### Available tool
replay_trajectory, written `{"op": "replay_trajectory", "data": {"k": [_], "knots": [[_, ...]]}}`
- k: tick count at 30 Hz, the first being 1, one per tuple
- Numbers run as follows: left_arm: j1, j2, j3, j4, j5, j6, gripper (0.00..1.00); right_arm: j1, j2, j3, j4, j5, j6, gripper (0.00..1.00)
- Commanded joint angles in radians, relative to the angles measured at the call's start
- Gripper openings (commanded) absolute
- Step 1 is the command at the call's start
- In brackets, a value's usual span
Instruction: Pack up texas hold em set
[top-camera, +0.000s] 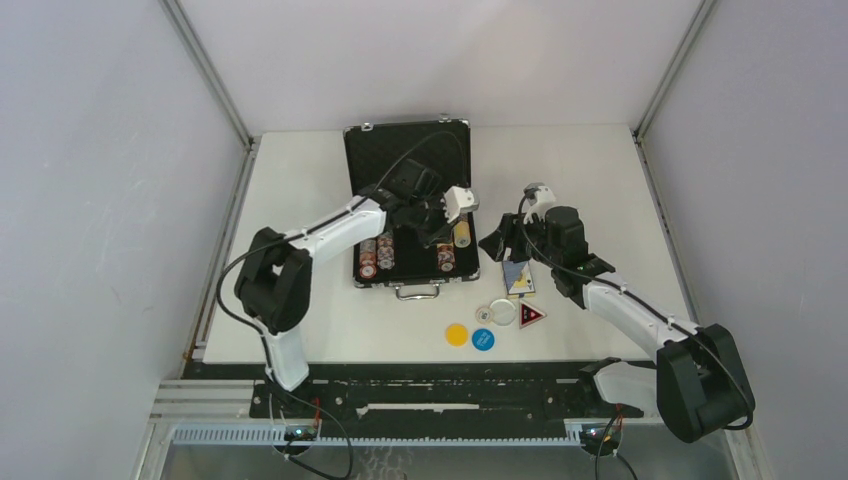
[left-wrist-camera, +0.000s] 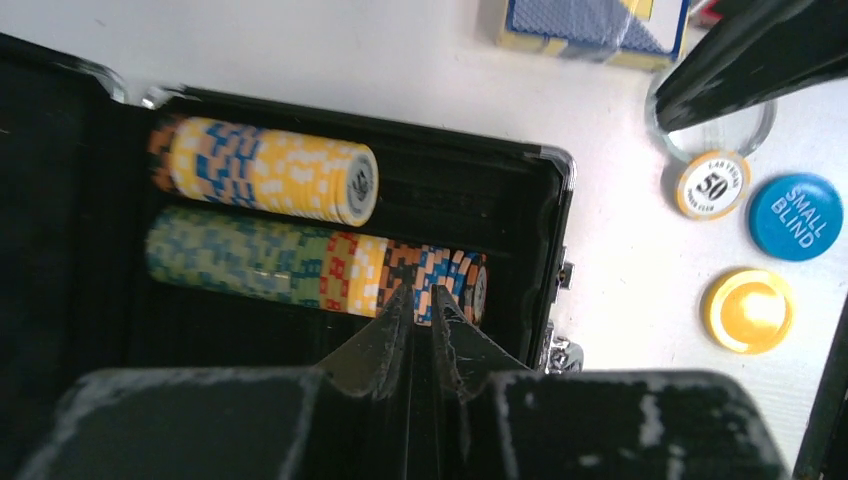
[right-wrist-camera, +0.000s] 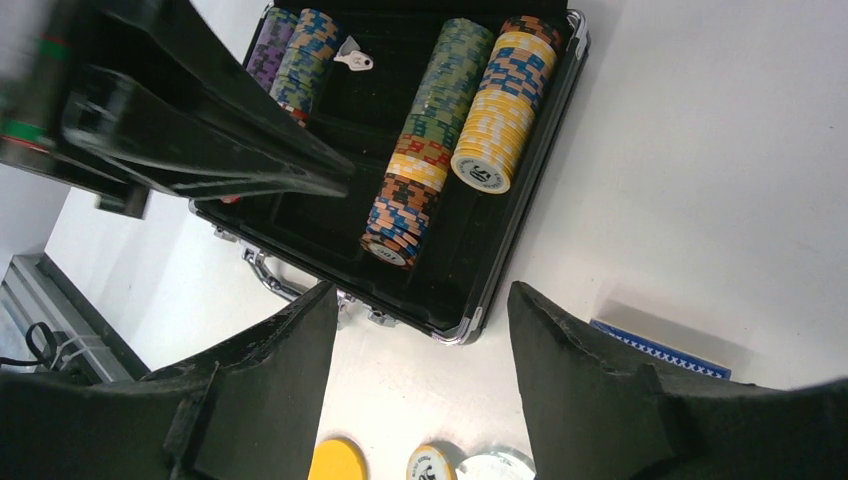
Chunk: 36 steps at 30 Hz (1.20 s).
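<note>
The black briefcase (top-camera: 408, 150) lies open mid-table, its lid propped up at the back. Rows of poker chips (left-wrist-camera: 270, 180) fill its right side and more chips (top-camera: 376, 256) its left. My left gripper (left-wrist-camera: 420, 295) hovers over the lower chip row (left-wrist-camera: 310, 265), its jaws nearly together with only a slit and nothing between them. My right gripper (right-wrist-camera: 420, 300) is open and empty, above the table by the case's right front corner (right-wrist-camera: 470, 330). Beside it lie the card deck (top-camera: 518, 278), a yellow button (top-camera: 457, 334), a blue button (top-camera: 483, 339), a clear button (top-camera: 503, 312) and the triangle token (top-camera: 531, 316).
A loose white-and-yellow chip (left-wrist-camera: 712, 185) lies next to the clear button. A small silver key (right-wrist-camera: 353, 60) rests inside the case. The metal handle (top-camera: 418, 291) faces the arms. Grey walls enclose the table on three sides.
</note>
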Motion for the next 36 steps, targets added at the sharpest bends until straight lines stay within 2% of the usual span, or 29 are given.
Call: {"op": "replay_trajectory", "data": {"k": [1,6,10,12,15,16,17,18,22,25,30,34,36], "knots": [[-0.002,-0.120,0.013,0.103,0.002,-0.041,0.15,-0.003,-0.043,-0.004,0.015,0.019,-0.013,0.71],[-0.044,-0.222,-0.031,0.126,-0.034,-0.087,0.16,-0.003,-0.103,-0.029,-0.007,0.075,-0.007,0.72],[-0.165,-0.347,-0.125,0.183,-0.264,-0.138,0.16,-0.003,-0.151,-0.047,-0.029,0.132,-0.012,0.72],[-0.198,-0.407,-0.173,0.246,-0.392,-0.228,0.18,-0.003,-0.165,-0.051,-0.041,0.145,-0.020,0.72],[-0.195,-0.508,-0.294,0.372,-0.421,-0.432,0.21,-0.003,-0.191,-0.051,-0.062,0.135,-0.020,0.71],[-0.196,-0.558,-0.375,0.440,-0.405,-0.455,0.32,-0.003,-0.210,-0.051,-0.070,0.136,-0.020,0.71],[-0.196,-0.594,-0.463,0.526,-0.370,-0.459,0.80,-0.003,-0.223,-0.052,-0.077,0.138,-0.024,0.71],[-0.195,-0.614,-0.540,0.628,-0.352,-0.476,0.99,-0.004,-0.236,-0.051,-0.084,0.145,-0.028,0.71],[-0.193,-0.591,-0.614,0.616,-0.221,-0.544,0.99,-0.006,-0.260,-0.049,-0.103,0.189,-0.057,0.71],[-0.216,-0.588,-0.682,0.712,-0.162,-0.567,0.99,-0.008,-0.259,-0.050,-0.105,0.175,-0.059,0.71],[-0.244,-0.562,-0.787,0.888,-0.192,-0.527,1.00,-0.011,-0.275,-0.034,-0.128,0.113,-0.067,0.70],[-0.256,-0.484,-0.831,0.943,-0.060,-0.381,1.00,-0.011,-0.307,-0.030,-0.151,0.129,-0.077,0.70],[-0.258,-0.443,-0.824,0.942,0.004,-0.355,1.00,-0.012,-0.316,-0.030,-0.160,0.126,-0.077,0.70]]}}
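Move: The "50" chip lies about 12 cm back and 10 cm to the right of my empty left hand, some 8 cm lower. The yellow disc is about 17 cm back and 4 cm right of that hand, the blue small-blind disc some 18 cm back and 10 cm right, and the clear disc about 11 cm back and 14 cm right. From my right hand the "50" chip is roughly 10 cm back, 3 cm left and 12 cm below. My left hand climbs about 12 cm clear of the chip stack. It swings back out over the case's front rim, opening its nearly shut fingers wide near the top, then sinks about as far towards the "50" chip, ending 13 cm farther back, its fingers tilted some 20 degrees nearer level. My open, empty right hand eases about 5 cm right, up and back. ##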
